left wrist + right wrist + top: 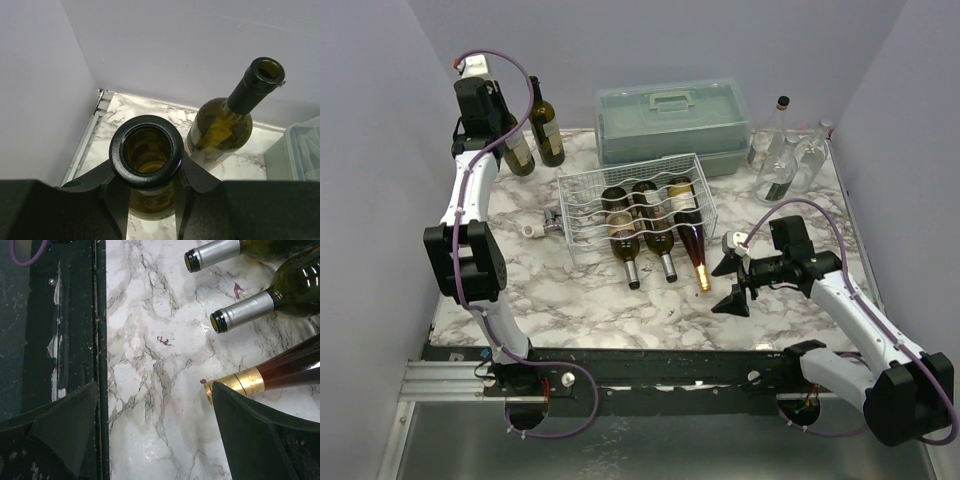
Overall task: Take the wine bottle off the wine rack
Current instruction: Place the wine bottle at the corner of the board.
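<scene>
The white wire wine rack (pixel 582 193) sits mid-table and holds three bottles lying down. Two have silver capsules (pixel 242 312) and one has a gold capsule (pixel 239 383), and their necks poke out toward the front. At the back left, my left gripper (pixel 503 118) (pixel 150 196) is shut around the neck of an upright green wine bottle (pixel 518 152) (pixel 146 150). A second upright bottle (pixel 547 125) (pixel 222 127) stands just beside it. My right gripper (pixel 735 285) (pixel 155 425) is open well above the table. It holds nothing, and one finger (pixel 260 435) is next to the gold-capped neck.
A grey-green plastic case (pixel 670 120) stands behind the rack. Several clear glass bottles (pixel 782 155) are at the back right corner. A small white and metal item (pixel 540 229) lies left of the rack. A black rail (pixel 75 315) runs along the near table edge.
</scene>
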Robot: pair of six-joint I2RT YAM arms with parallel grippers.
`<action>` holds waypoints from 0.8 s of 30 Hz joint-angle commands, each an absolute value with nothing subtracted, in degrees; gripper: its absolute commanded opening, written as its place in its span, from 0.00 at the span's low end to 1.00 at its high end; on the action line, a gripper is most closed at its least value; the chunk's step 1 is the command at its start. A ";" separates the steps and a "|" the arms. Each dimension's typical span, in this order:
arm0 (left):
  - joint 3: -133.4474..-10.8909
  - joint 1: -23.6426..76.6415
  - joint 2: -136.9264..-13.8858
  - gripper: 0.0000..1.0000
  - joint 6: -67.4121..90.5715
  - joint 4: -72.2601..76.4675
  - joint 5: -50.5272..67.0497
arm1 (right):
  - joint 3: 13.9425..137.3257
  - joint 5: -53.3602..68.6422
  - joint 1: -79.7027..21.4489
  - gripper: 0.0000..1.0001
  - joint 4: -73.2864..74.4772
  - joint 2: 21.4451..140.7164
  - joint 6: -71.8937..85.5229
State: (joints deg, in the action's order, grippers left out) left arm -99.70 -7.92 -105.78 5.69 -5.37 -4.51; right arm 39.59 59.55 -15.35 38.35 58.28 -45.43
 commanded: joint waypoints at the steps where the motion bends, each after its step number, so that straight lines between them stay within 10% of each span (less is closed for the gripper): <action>1: -104.97 -8.44 -106.87 0.00 3.94 2.20 -5.80 | 41.14 58.54 -15.04 0.99 39.69 59.19 -46.67; 24: -108.11 -8.56 -114.50 0.06 3.22 1.89 -5.80 | 41.58 58.00 -14.83 0.99 40.16 61.48 -47.20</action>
State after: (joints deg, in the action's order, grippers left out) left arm -104.57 -7.94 -114.65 3.57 -4.62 -4.99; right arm 40.03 59.09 -15.25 39.11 60.99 -46.46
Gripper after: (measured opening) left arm 0.344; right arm 0.992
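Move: The left hand holds the wine bottle by its neck; the bottle's spot at the board's far left corner lies about 4 cm ahead, 1 cm left and some 30 cm below. The other standing wine bottle has its middle roughly 8 cm ahead, 9 cm right and 15 cm lower. On the table lies the metal fitting, some 11 cm back and 7 cm right. From the right hand the corner spot is about 42 cm ahead, 49 cm left, 15 cm down. Down and forward, slowing all the way, the left hand lowers the upright wine bottle about 4.5 cm while carrying it some 3.5 cm out towards its place in the far left corner, beside the standing bottle. The fingers keep their hold on the neck and tip down roughly 5 degrees. ##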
